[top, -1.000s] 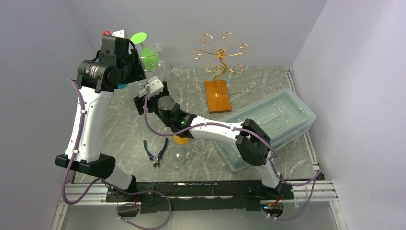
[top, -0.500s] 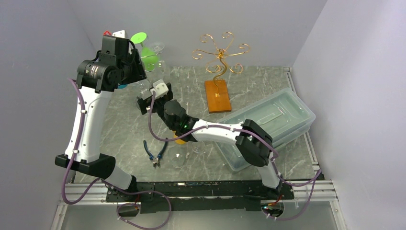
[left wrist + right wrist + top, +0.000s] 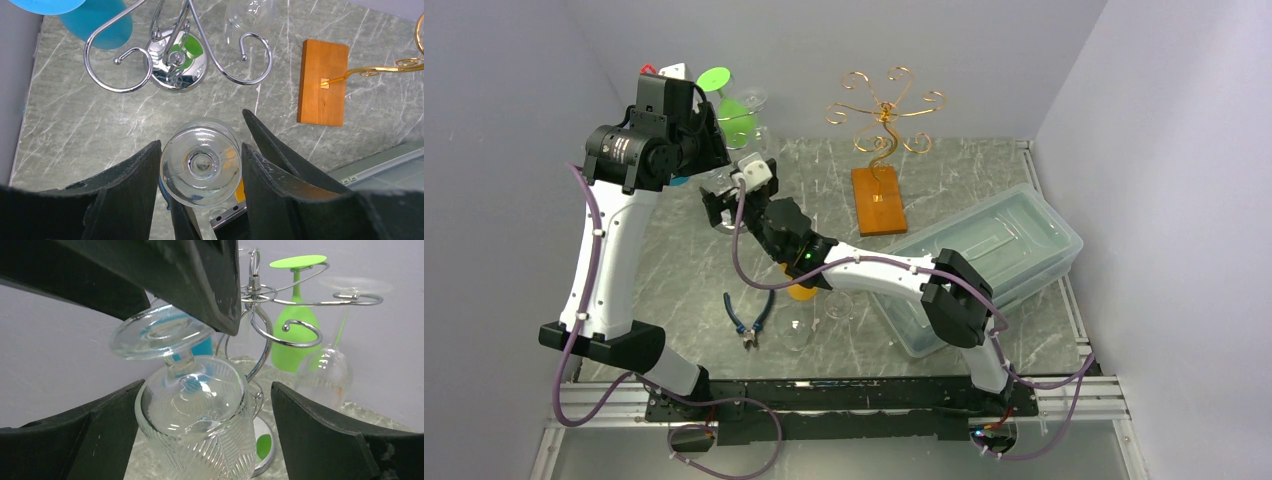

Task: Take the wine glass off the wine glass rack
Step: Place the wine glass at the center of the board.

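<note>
A clear wine glass [image 3: 201, 170] hangs upside down, clear of the silver wine glass rack [image 3: 175, 70], with my left gripper [image 3: 200, 150] shut on its round foot. In the right wrist view its ribbed bowl [image 3: 195, 420] sits between the wide fingers of my open right gripper [image 3: 207, 390]; the left finger is close against it and the right one stands apart. The foot [image 3: 160, 335] shows under a left finger [image 3: 200, 280]. In the top view both grippers meet at the back left, left gripper [image 3: 712, 145] above right gripper [image 3: 724, 192].
On the rack [image 3: 260, 315] hang a green glass [image 3: 295, 330], a clear one [image 3: 325, 375] and a blue one [image 3: 100, 20]. A gold rack [image 3: 884, 110] on a wooden base [image 3: 879, 200], a plastic bin [image 3: 994, 260], pliers [image 3: 749, 315] and loose glasses [image 3: 799, 325] are around.
My right gripper has shifted slightly toward the back left and now brackets the glass bowl, its jaws a touch wider. The left arm and the glass have stayed put.
</note>
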Controlling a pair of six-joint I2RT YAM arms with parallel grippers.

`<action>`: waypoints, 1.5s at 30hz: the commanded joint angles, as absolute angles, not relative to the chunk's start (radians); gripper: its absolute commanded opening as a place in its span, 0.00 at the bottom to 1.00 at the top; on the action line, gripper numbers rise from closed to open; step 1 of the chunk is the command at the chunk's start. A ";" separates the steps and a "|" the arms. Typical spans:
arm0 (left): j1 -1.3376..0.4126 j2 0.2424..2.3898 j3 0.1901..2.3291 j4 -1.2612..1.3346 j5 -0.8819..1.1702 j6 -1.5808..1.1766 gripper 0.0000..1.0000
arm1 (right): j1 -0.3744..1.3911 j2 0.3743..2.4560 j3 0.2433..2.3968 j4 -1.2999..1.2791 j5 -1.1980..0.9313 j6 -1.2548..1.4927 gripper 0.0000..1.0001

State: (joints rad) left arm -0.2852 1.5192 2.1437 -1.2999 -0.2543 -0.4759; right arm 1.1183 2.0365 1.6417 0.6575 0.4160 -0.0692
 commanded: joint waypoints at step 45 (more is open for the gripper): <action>-0.287 1.475 2.194 -1.202 -0.185 -0.474 0.62 | 1.131 1.938 1.641 0.518 0.372 -0.094 0.29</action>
State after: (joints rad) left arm -0.2848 1.5188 2.1567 -1.2953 -0.2283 -0.4763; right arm 1.1255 2.0323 1.6650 0.5209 0.4061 -0.1055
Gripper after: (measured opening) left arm 0.597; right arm 0.729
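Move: The right hand's open fingers already straddle the upside-down clear wine glass that the left hand holds by its foot; the glass's middle is about 1 cm ahead, 1 cm left and 2 cm below the right hand. From that hand the chrome rack stands roughly 14 cm ahead and 3 cm left, the blue glass 10 ahead and 15 left, the other clear glass 15 ahead and 5 right. From the left hand, the held glass's middle is some 7 cm straight below. While the left hand stays nearly still and keeps its hold on the upturned foot, the right hand sinks about 2 cm alongside the hanging bowl, drifting barely left as its wrist tips the fingers some 5 degrees downward. Then, with its height steady, the right hand shuts its wide-open fingers by about a quarter and pinches the bowl from both sides, so that both hands hold the glass. ##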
